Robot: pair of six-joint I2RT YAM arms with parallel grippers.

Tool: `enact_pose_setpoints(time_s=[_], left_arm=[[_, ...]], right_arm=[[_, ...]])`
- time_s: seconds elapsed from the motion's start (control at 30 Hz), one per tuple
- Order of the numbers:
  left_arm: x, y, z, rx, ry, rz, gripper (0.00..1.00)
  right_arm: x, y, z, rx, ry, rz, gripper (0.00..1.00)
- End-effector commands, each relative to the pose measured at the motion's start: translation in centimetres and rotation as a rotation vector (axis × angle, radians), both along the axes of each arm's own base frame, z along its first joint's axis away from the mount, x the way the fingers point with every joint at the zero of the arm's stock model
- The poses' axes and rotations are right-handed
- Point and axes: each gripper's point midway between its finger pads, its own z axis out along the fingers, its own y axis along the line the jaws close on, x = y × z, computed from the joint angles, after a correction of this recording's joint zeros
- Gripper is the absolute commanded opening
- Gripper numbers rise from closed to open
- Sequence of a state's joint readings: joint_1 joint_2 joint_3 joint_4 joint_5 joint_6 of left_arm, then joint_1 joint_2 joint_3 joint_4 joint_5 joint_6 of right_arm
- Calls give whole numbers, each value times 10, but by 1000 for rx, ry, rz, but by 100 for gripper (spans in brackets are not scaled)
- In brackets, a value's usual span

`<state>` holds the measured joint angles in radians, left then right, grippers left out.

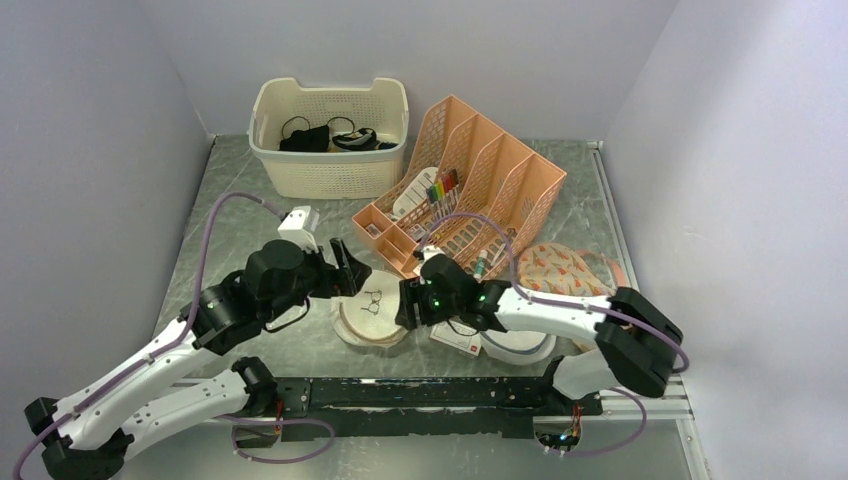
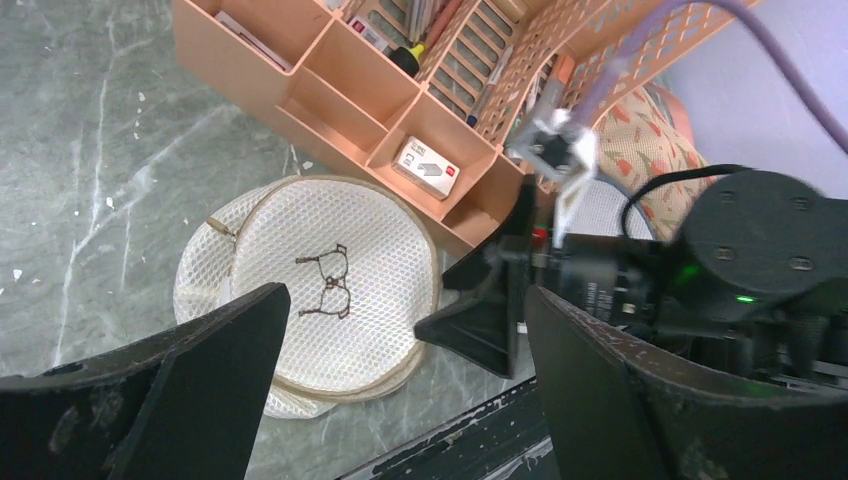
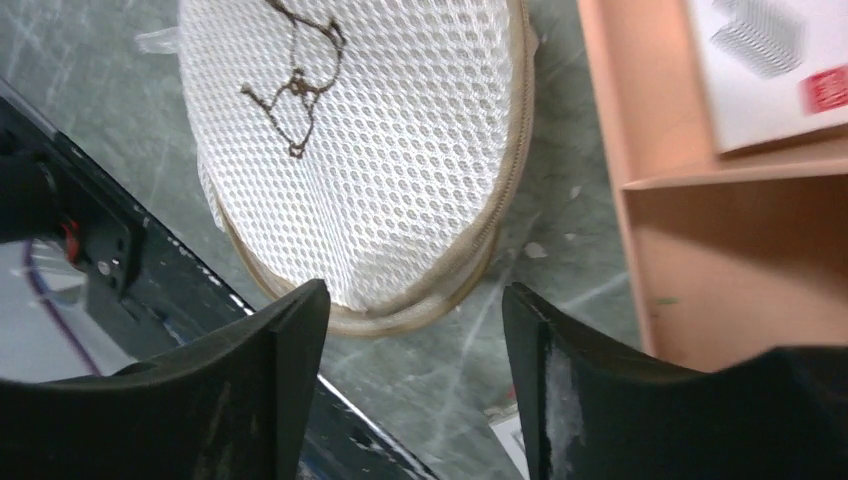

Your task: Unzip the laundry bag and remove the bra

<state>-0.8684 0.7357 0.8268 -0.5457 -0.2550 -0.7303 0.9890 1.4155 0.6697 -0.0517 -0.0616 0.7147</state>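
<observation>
The laundry bag lies flat on the table between both arms, a white mesh disc with beige zipper trim and a brown stitched emblem. It also shows in the left wrist view and the right wrist view. No dark cloth shows through its mesh. My left gripper hovers at its left rim, open and empty. My right gripper is at the bag's right rim, open, with the rim and table showing between its fingers. Two dark cloths with thin loops lie in the back basket. I cannot tell which one is the bra.
A cream perforated basket stands at the back. An orange file organizer sits just behind the bag. A carrot-print pouch and a white disc with a grey rim lie to the right. A black rail runs along the near edge.
</observation>
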Motion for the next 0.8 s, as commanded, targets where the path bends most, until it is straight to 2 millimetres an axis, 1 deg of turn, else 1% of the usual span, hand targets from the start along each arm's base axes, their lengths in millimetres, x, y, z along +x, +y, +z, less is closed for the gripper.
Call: enact_pose_setpoints(time_s=[0.0, 0.07, 0.17, 0.2, 0.3, 0.37, 0.43, 0.5, 0.53, 0.6, 0.67, 0.73, 0.77], left_arm=[[7, 6, 3, 21, -38, 37, 99], [12, 4, 6, 36, -57, 31, 99], [26, -1, 9, 69, -62, 7, 99], [37, 1, 12, 70, -59, 15, 99], [65, 1, 12, 57, -31, -17, 99], [86, 11, 24, 59, -52, -2, 100], [106, 24, 42, 73, -91, 28, 100], [124, 39, 69, 87, -138, 56, 99], [130, 45, 88, 90, -172, 69, 99], [137, 59, 130, 102, -254, 107, 99], [135, 69, 175, 134, -362, 123, 100], [123, 76, 220, 119, -457, 142, 100], [114, 79, 239, 105, -499, 151, 100]], right_arm=[[26, -21, 41, -75, -241, 39, 73], [39, -35, 60, -91, -317, -13, 88], [62, -55, 93, -83, -405, -102, 99], [71, -63, 106, -73, -434, -129, 100], [99, -91, 143, -52, -508, -226, 100], [114, -111, 170, -61, -571, -283, 100], [125, -130, 200, -84, -642, -338, 100], [133, -146, 233, -97, -712, -384, 100], [135, -152, 263, -78, -763, -412, 100], [135, -166, 299, -78, -826, -468, 100], [131, -182, 333, -71, -881, -536, 100], [123, -194, 364, -44, -937, -573, 100], [118, -198, 377, -25, -961, -580, 100]])
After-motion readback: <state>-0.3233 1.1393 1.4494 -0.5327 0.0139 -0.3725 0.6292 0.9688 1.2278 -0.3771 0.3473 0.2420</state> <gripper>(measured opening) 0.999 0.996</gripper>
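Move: The closed laundry bag lies about 6 cm to the right hand's left, roughly 1 cm ahead and some 3 cm below it. From the same hand the orange rack's middle is about 19 cm ahead and 11 cm right at much the same height, the small white box 5 cm back, 9 cm right and 4 cm lower. The left hand has the bag some 21 cm below, 2 cm back and 2 cm right; the cream basket is about 34 cm ahead, 11 cm left and 15 cm lower. Emptied, both hands quit the bag: the right rises some 33 cm while swinging right and forward over the orange rack, its fingers spreading from half to fully open and its wrist tipping up strongly with a clockwise turn. The left, already open, sinks slightly as it reaches forward and a little left, then climbs to about 16 cm above its start, fingertips tilting up. ##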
